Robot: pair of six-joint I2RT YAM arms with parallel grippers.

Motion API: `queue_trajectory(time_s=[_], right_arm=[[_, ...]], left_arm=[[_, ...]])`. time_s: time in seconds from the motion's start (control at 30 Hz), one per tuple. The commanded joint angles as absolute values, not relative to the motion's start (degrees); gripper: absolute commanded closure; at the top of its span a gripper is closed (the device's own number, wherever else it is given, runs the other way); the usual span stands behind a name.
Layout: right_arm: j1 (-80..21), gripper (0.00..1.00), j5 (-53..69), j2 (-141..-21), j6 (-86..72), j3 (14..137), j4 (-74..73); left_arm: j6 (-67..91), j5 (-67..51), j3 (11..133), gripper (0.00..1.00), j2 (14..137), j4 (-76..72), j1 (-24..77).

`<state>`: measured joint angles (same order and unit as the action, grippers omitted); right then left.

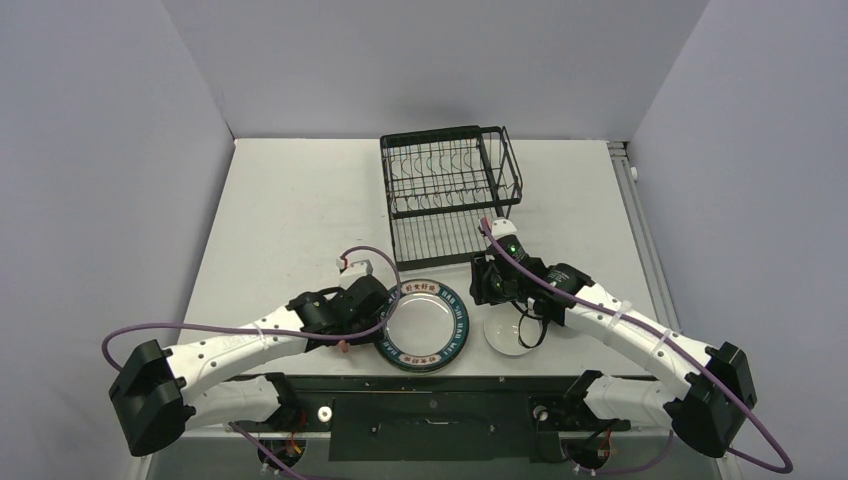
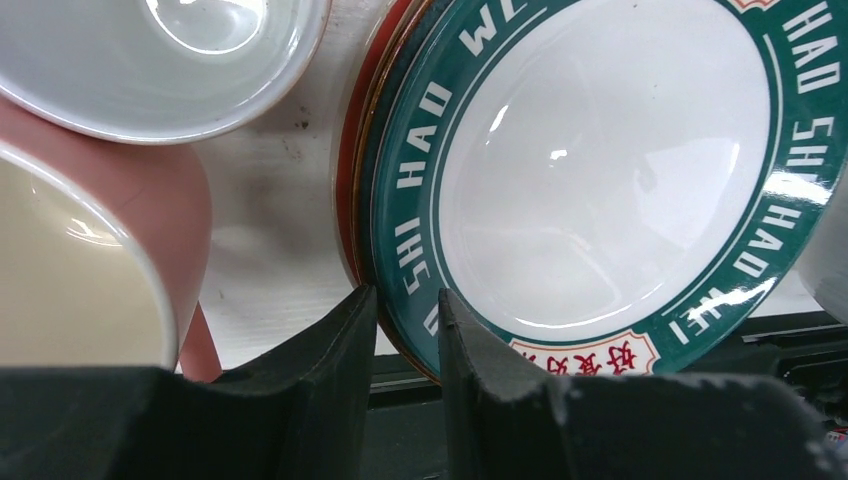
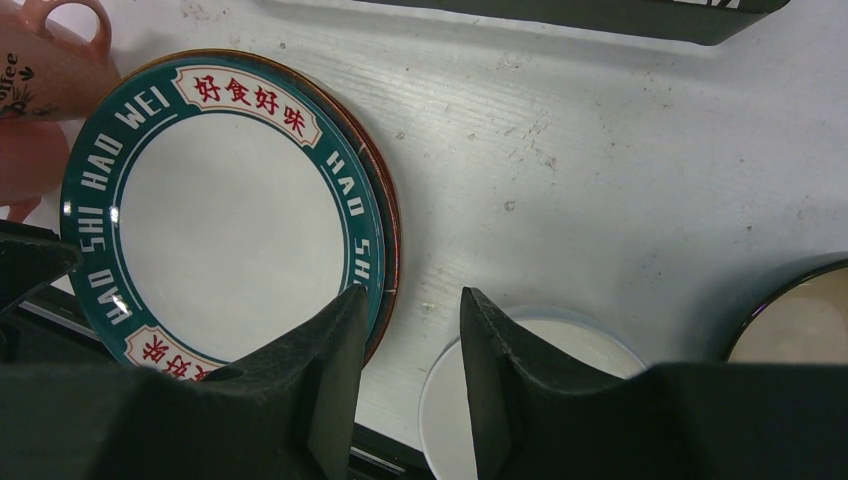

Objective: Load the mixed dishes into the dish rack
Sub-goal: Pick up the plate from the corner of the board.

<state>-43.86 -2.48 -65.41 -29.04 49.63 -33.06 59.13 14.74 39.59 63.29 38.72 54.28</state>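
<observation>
A green-rimmed lettered white plate [image 1: 425, 322] [image 2: 600, 170] [image 3: 225, 220] tops a stack near the table's front edge, and a red plate's edge [image 2: 347, 170] shows under it. My left gripper [image 1: 386, 308] [image 2: 405, 300] is closing on the stack's left rim, one finger on the green band and the other outside the edge. Two pink mugs [image 3: 45, 60] [image 2: 90, 270] stand beside that rim. My right gripper [image 1: 488, 290] [image 3: 410, 300] hangs open over bare table between the stack and the white bowl [image 1: 510, 335] [image 3: 590, 345]. The black wire dish rack [image 1: 450, 180] stands behind.
A dark-rimmed bowl [image 3: 790, 320] sits to the right of the white bowl, hidden under my right arm in the top view. A white-lined vessel [image 2: 180, 50] is beside the near mug. Grey walls enclose the table on three sides.
</observation>
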Motion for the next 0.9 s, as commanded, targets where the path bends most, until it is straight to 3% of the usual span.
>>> queue_trajectory(time_s=[0.0, 0.87], right_arm=[[-43.58, 0.64, -2.55, -65.52, -29.17, 49.75, -31.64], [-43.23, 0.63, 2.34, -67.83, -29.44, 47.12, -29.94]], left_arm=[[58.02, 15.17, 41.30, 0.76, 64.38, 36.70, 54.10], [57.00, 15.52, 39.96, 0.95, 69.32, 33.96, 54.05]])
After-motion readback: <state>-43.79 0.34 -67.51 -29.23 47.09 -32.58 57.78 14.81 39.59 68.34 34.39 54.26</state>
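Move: The top plate's rim is already between the left fingertips; its middle lies about 9 cm to the right and 4 cm ahead of the left hand, roughly 1 cm below. The small cup is some 7 cm left and 10 cm ahead, the big pink mug about 11 cm left and 4 cm ahead. From the right hand, the plate's middle is some 12 cm left, 3 cm back and 7 cm down, and the white bowl 7 cm right and 4 cm back. Close the left gripper from about a quarter open to nearly shut on the top plate's left rim, sinking about 1.5 cm while easing a centimetre right and slightly forward, so that the outer finger pushes the plate along. Hold the right gripper still at first, then lower it about 2.5 cm and draw it back 1 cm towards the plate's right rim, fingers staying partly open. ##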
